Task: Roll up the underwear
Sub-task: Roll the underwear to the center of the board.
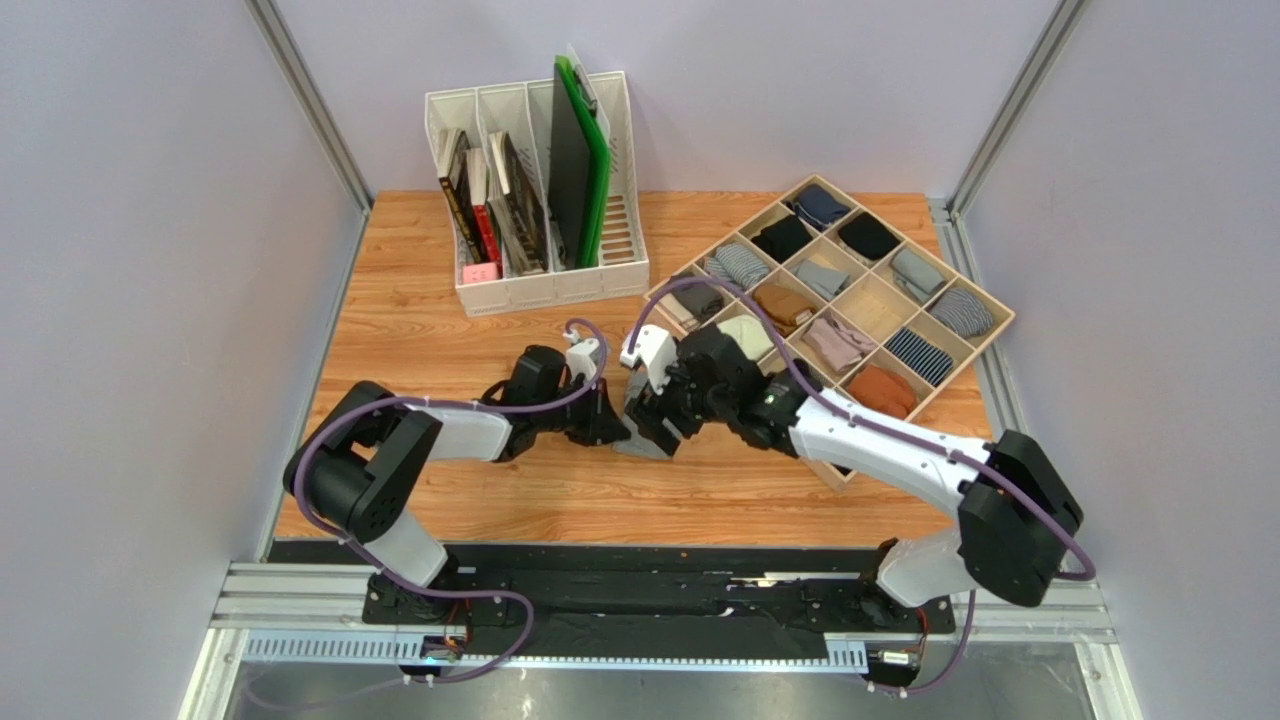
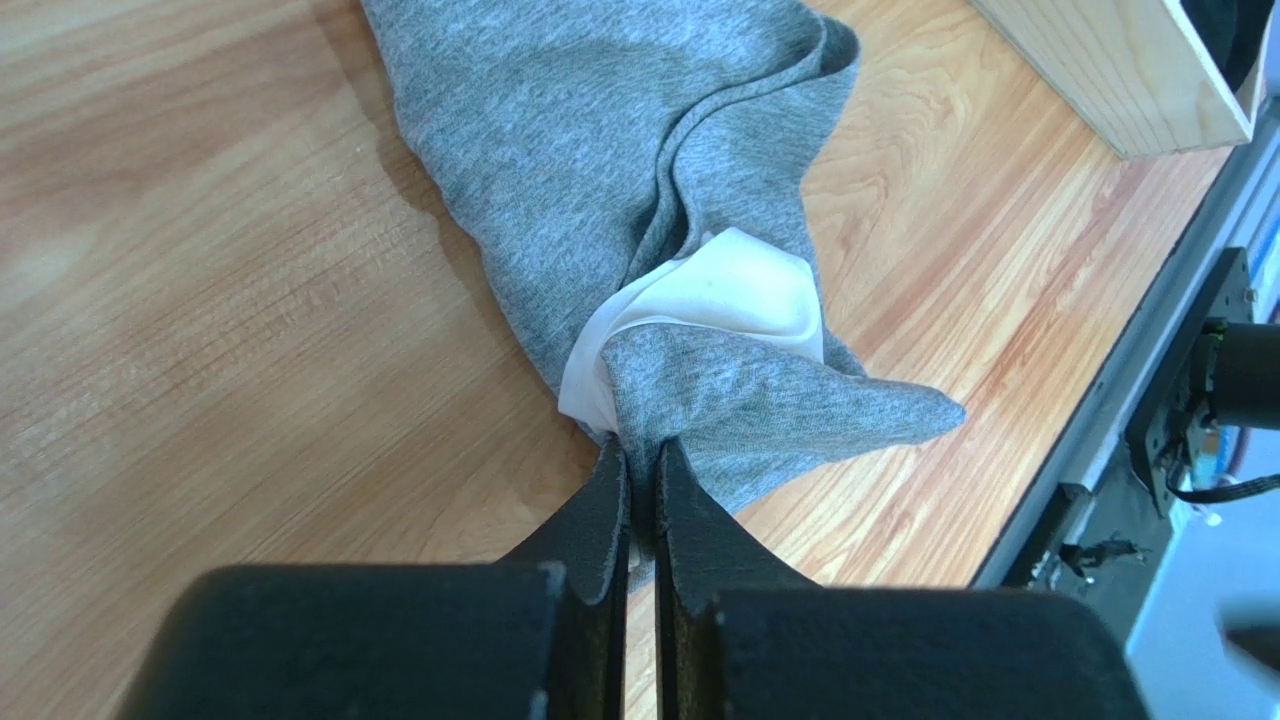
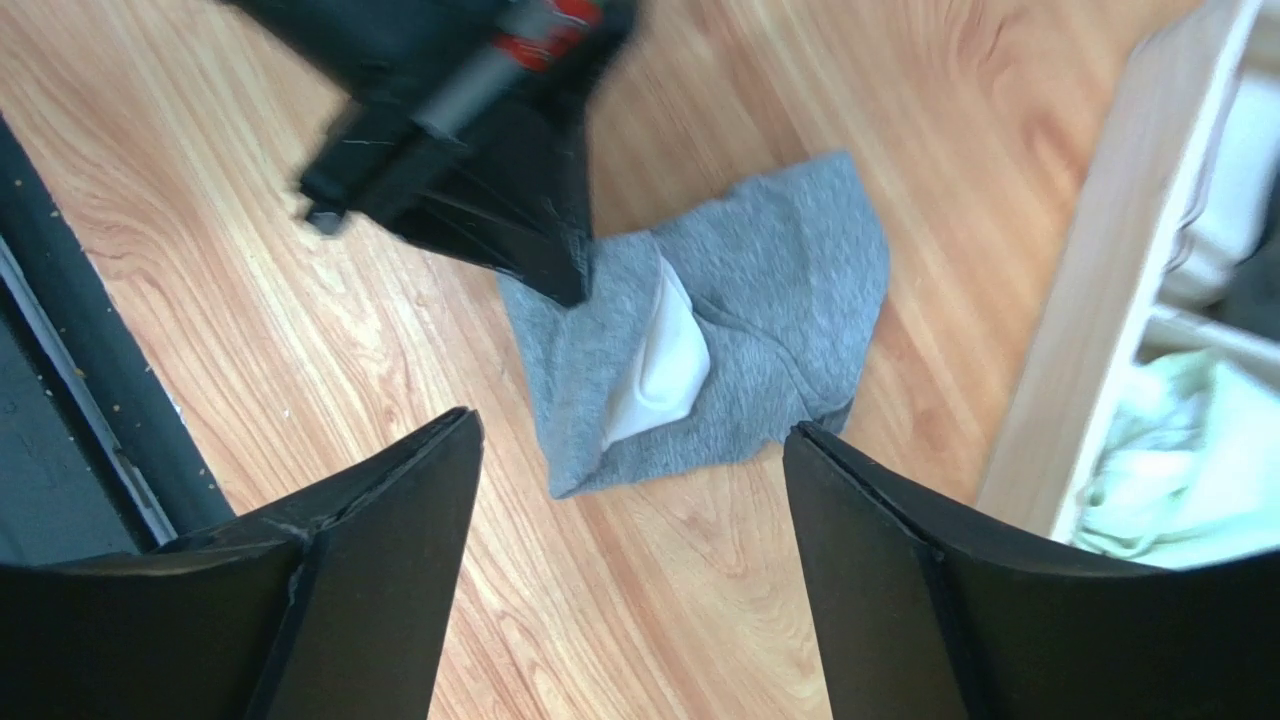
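Note:
The underwear [image 2: 631, 165] is a crumpled heather-grey knit with a fold of white waistband [image 2: 721, 293] showing; it lies on the wooden table [image 2: 196, 330]. My left gripper [image 2: 640, 450] is shut on the grey cloth at its near edge. In the right wrist view the underwear [image 3: 751, 285] lies just beyond my right gripper [image 3: 631, 428], which hangs open above the bare wood with nothing between its fingers; the left gripper's black fingers [image 3: 526, 248] pinch the cloth's left corner. From above, the underwear [image 1: 649, 443] is mostly hidden between the two grippers.
A wooden divider tray [image 1: 984, 318] with rolled bundles in its cells stands at the right, its edge [image 3: 1104, 255] close to the underwear. A white file rack [image 1: 559, 278] with books and a green board stands at the back. The table's front rail [image 2: 1120, 375] is near.

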You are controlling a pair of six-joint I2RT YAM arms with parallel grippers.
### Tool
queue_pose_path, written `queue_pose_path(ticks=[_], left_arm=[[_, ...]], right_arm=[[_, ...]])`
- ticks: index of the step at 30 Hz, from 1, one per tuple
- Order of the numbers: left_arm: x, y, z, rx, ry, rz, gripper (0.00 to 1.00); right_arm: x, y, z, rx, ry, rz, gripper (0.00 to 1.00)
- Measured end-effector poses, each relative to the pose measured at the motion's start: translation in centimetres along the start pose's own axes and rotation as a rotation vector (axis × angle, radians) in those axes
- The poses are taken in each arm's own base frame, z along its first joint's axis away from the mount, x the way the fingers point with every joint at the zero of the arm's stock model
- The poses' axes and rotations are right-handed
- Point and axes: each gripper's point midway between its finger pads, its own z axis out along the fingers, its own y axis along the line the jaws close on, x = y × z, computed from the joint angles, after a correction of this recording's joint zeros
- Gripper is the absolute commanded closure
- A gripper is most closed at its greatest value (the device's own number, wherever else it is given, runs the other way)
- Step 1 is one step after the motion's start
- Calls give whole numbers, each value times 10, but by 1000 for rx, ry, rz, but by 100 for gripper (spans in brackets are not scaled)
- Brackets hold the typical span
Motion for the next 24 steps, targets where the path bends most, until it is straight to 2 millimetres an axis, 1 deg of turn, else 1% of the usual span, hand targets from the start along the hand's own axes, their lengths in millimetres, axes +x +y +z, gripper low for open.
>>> queue_pose_path(ticks=[2,3,5,6,7,10,12,15,18,24], left_arm=[[0,-1,1,2,25,-13,100],[0,-1,2,4,39,-22,100],[0,-1,2,7,56,-35,100],[0,0,2,9,64,-44,100],[0,0,1,15,75,-55,100],[1,1,0,27,91,-75,100],[2,3,-3,33,104,-92,100],[5,4,-6,41,123,-112,100],[7,4,-8,49,134,-126,100],[8,4,-10,57,163,-136,100]], right_arm=[[-9,14,-4,23,-39,-67,27],[-11,24,-3,24,-51,-105,29],[-7,42,3,6,-53,-163,35],[-2,51,7,-8,-44,-184,39],[5,56,12,-18,-29,-199,41],[19,54,22,-4,3,-214,42],[29,48,29,22,27,-222,45],[38,43,36,42,53,-235,48],[40,42,40,47,60,-245,48],[42,43,41,64,49,-267,48]])
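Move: My left hand already pinches the folded end of the underwear; its middle lies about 3 cm ahead, 3 cm right and 1 cm below that hand. The flap's loose corner, which my open right hand goes for, is roughly 3 cm back from the right hand, 1 cm to its left and 8 cm below. From the right hand, the cream cloth is some 12 cm ahead and 9 cm right, and the wooden organizer's middle 13 cm ahead and 21 cm right, both about 6 cm lower. My right hand swings back and left some 5 cm, then sinks about 6 cm to the flap's loose corner, easing a centimetre forward again, rolling roughly 15 degrees and narrowing its fingers to about half open around the corner without shutting. My left hand keeps its pinch, tilting about 10 degrees steeper and drawing a centimetre back and left. ##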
